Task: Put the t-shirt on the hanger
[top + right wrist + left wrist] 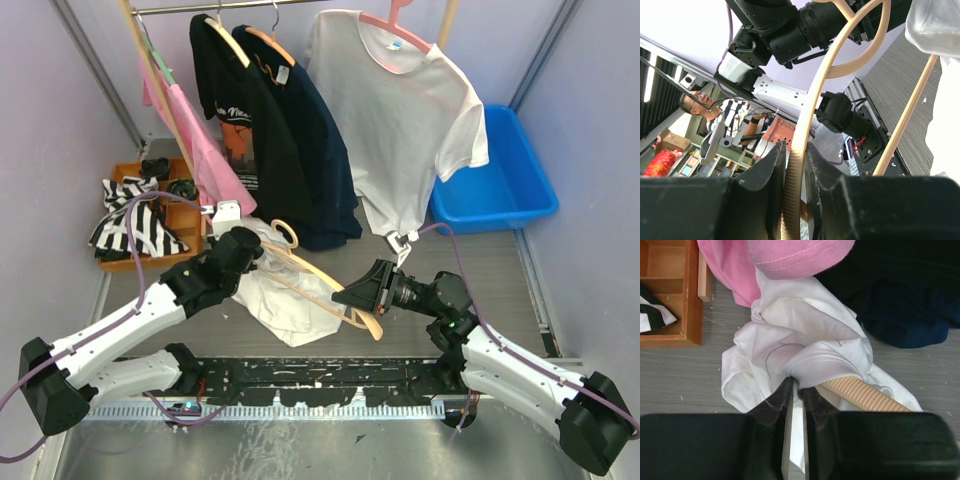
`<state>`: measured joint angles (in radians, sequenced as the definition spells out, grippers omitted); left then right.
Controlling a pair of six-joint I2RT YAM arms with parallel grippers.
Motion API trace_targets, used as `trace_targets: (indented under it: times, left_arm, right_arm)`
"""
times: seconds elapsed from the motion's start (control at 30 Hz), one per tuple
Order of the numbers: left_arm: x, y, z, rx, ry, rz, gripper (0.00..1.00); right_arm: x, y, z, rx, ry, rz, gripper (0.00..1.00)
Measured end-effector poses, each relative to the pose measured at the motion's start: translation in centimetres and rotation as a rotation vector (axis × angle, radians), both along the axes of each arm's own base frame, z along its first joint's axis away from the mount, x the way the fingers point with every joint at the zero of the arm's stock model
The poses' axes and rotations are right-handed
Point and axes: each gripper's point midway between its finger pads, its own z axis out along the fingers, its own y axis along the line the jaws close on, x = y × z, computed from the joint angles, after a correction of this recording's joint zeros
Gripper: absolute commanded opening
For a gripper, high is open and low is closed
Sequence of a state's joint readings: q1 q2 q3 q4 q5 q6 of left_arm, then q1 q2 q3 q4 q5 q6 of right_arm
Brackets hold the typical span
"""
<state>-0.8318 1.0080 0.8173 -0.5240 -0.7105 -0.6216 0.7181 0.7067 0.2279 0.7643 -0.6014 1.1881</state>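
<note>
The white t-shirt (285,305) lies crumpled on the table, bunched over one arm of the wooden hanger (372,326). In the left wrist view the t-shirt (800,335) fills the middle, and the hanger's ridged arm (860,395) pokes out from under its ribbed edge. My left gripper (796,381) is shut on a fold of that edge; from above the left gripper (258,256) sits at the shirt's upper left. My right gripper (795,147) is shut on the hanger's (825,75) ridged arm and holds its other end off the table (345,297).
Behind hangs a rack with a black shirt (225,90), a navy shirt (310,140), a white shirt on a pink hanger (400,120) and a pink shirt (200,150). A blue bin (505,180) stands back right. A wooden tray (150,215) with striped cloth sits back left.
</note>
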Motion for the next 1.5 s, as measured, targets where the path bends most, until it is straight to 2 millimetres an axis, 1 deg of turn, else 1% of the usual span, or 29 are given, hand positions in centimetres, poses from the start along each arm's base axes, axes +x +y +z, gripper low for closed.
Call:
trace_targets:
  times: [0.1, 0.13, 0.23, 0.37, 0.5, 0.7, 0.93, 1.23, 1.5]
  left_arm:
    - [0.0, -0.3, 0.1, -0.006, 0.007, -0.015, 0.06]
    - [-0.1, -0.5, 0.2, -0.012, 0.009, -0.023, 0.05]
    - [0.0, -1.2, 1.4, -0.037, 0.006, -0.048, 0.0]
    - [0.0, -1.9, 3.7, -0.079, -0.013, -0.081, 0.0]
    - [-0.5, -2.2, 5.6, -0.112, -0.021, -0.111, 0.0]
    - [-1.4, -3.2, 7.3, -0.157, 0.002, -0.179, 0.0]
    - [-2.6, -4.8, 10.3, -0.226, 0.023, -0.275, 0.0]
    - [-4.7, -7.2, 13.7, -0.289, 0.043, -0.405, 0.0]
    - [-7.0, -9.0, 17.3, -0.361, 0.021, -0.511, 0.0]
  right_arm:
    - [0.0, 0.0, 0.0, 0.0, 0.0, 0.0, 0.01]
    - [0.0, 0.0, 0.0, 0.0, 0.0, 0.0, 0.01]
    - [0.0, 0.0, 0.1, 0.003, -0.003, -0.001, 0.01]
    - [0.0, -0.1, 0.5, 0.017, -0.018, -0.003, 0.01]
    - [0.0, 0.0, 0.6, 0.021, -0.023, -0.003, 0.01]
    - [0.3, 0.2, 0.3, 0.016, -0.017, 0.0, 0.01]
    - [0.7, 0.7, 0.3, 0.026, -0.015, 0.005, 0.01]
    - [1.3, 1.4, 2.1, 0.066, -0.056, 0.014, 0.01]
    - [1.4, 1.8, 5.4, 0.102, -0.123, 0.026, 0.01]
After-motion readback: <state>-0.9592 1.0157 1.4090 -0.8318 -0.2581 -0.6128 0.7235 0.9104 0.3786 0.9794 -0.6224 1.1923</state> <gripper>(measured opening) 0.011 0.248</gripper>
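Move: The T-shirt's upper edge lies practically between the left fingertips, no more than 1 cm ahead, with one hanger shoulder poking into it. From this hand the hanger's hook is about 7 cm to the right, 3 cm ahead and 5 cm higher; the pink shirt's lower end hangs some 9 cm ahead and 2 cm left, roughly level. From the right hand, which grips the hanger's other shoulder, that T-shirt edge is about 18 cm left, 6 cm ahead and 9 cm lower. The left fingers finish closing and pinch the T-shirt's edge, then haul it up about 17 cm, first to the right and then also back towards the robot, over the hanger's shoulder to its neck, turning some 30 degrees clockwise and rolling left side down. The right hand keeps its grip on the hanger, feeds it a couple of centimetres left and forward, and lifts it about 5 cm, mostly late. ##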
